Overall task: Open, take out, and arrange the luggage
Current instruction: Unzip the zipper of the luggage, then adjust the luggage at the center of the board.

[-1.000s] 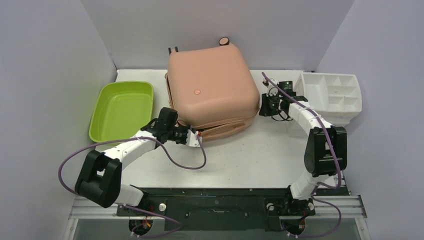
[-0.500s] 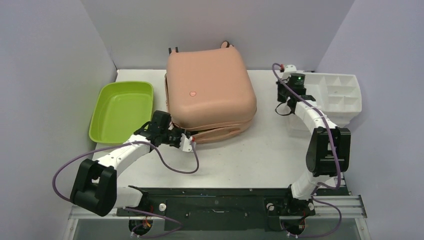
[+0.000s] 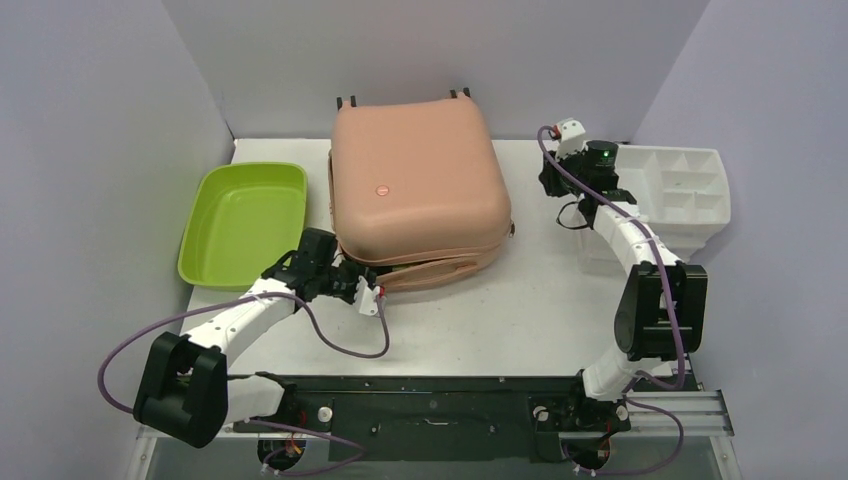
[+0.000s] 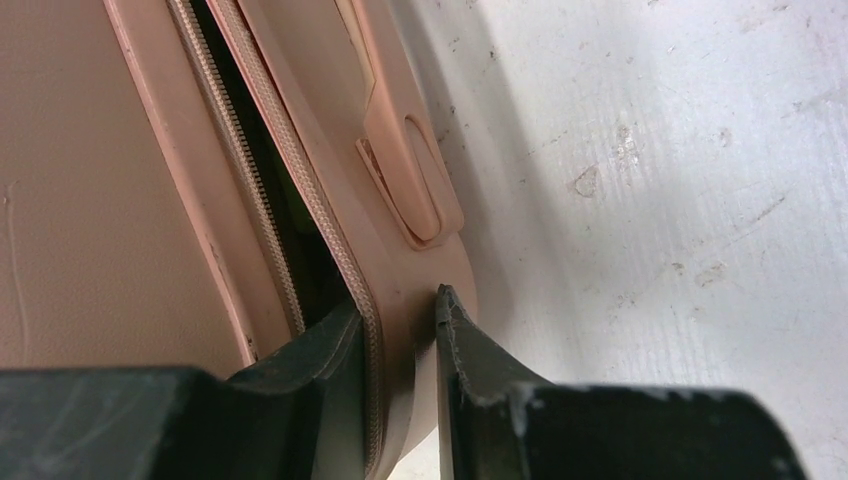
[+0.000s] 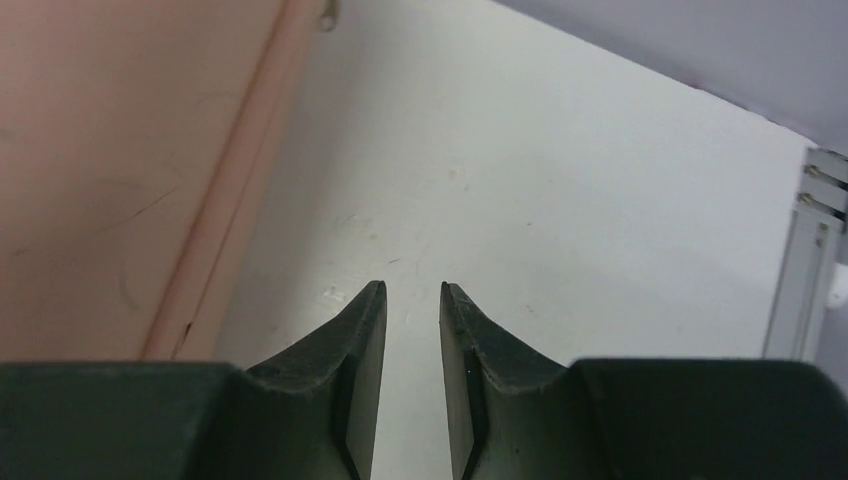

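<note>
The salmon-pink luggage [image 3: 420, 180] lies flat in the middle of the table, its round logo facing up. Its zip [image 4: 290, 250] gapes at the near-left corner, with dark inside showing. My left gripper [image 3: 372, 290] [image 4: 400, 310] is shut on the rim of the lower shell at that corner, one finger inside the gap and one outside, just below a moulded side handle [image 4: 415, 180]. My right gripper [image 3: 553, 182] [image 5: 412, 290] hovers over bare table to the right of the luggage [image 5: 100, 150], slightly open with nothing between its fingers.
A lime-green tub [image 3: 243, 220] sits left of the luggage, close to my left arm. A white compartment organizer [image 3: 680, 185] stands at the right wall, just behind my right wrist. Purple walls close in three sides.
My right gripper left the luggage's right side, moved back toward the organizer and opened a little. The luggage settled flatter. My left arm drew slightly nearer, still gripping the rim.
</note>
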Tool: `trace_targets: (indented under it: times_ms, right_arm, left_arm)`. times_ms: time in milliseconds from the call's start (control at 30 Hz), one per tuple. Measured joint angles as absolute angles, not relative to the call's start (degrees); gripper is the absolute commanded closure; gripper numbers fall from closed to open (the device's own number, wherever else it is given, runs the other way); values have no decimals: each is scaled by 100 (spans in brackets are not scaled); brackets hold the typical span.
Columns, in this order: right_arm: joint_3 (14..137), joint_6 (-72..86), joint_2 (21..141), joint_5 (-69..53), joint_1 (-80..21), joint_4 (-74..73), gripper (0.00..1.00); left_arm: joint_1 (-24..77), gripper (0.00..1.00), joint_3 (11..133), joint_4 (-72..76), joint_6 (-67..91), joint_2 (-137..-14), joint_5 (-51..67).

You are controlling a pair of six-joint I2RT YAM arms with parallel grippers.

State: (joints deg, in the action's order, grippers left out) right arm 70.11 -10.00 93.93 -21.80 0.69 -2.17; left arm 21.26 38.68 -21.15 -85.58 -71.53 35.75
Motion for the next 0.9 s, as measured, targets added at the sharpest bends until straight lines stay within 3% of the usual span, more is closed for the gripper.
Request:
trace_targets:
  times_ms: [167, 200, 233, 300, 367, 433, 900]
  right_arm:
    - [6954, -1704, 9354, -2899, -139, -757, 75]
    - [6928, -1835, 9323, -2945, -200, -860, 75]
    - [6899, -1973, 9290, -2982, -281, -961, 75]
    - [6831, -2204, 9225, -3026, -502, -1109, 75]
    - [6746, -2357, 9172, -3057, -777, -1188, 75]
    - [6676, -2491, 9144, -2974, -1007, -1223, 75]
    - [6125, -2687, 8709, -3116, -1678, -1142, 74]
  left_arm:
    - [2123, 97, 3826, -2034, -8562, -7129, 3553]
    - [2121, 86, 3826, -2018, -8525, -7129, 3546]
    - [2117, 60, 3828, -1997, -8460, -7129, 3538]
    - [2099, 28, 3835, -1970, -8348, -7124, 3524]
    - [1986, 8, 3763, -2102, -8248, -7102, 3236]
    - [1848, 1, 3614, -2239, -8173, -6971, 3124]
    - [1459, 4, 3935, -3522, -7273, -6066, 3363]
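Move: The right hand, empty, has the near end of the luggage's right side about 8 cm to its left, 9 cm back and 5 cm lower; the white drawers stand some 27 cm to its right and 5 cm back. The left hand still pinches the zippered front edge right at its fingertips, with the luggage handle about 12 cm to its right, level fore and aft, and the green tray some 31 cm left and 11 cm ahead. Right hand sweeps about 14 cm left, 11 back, against the luggage's side; left fingers open, shifting 5 cm left. ##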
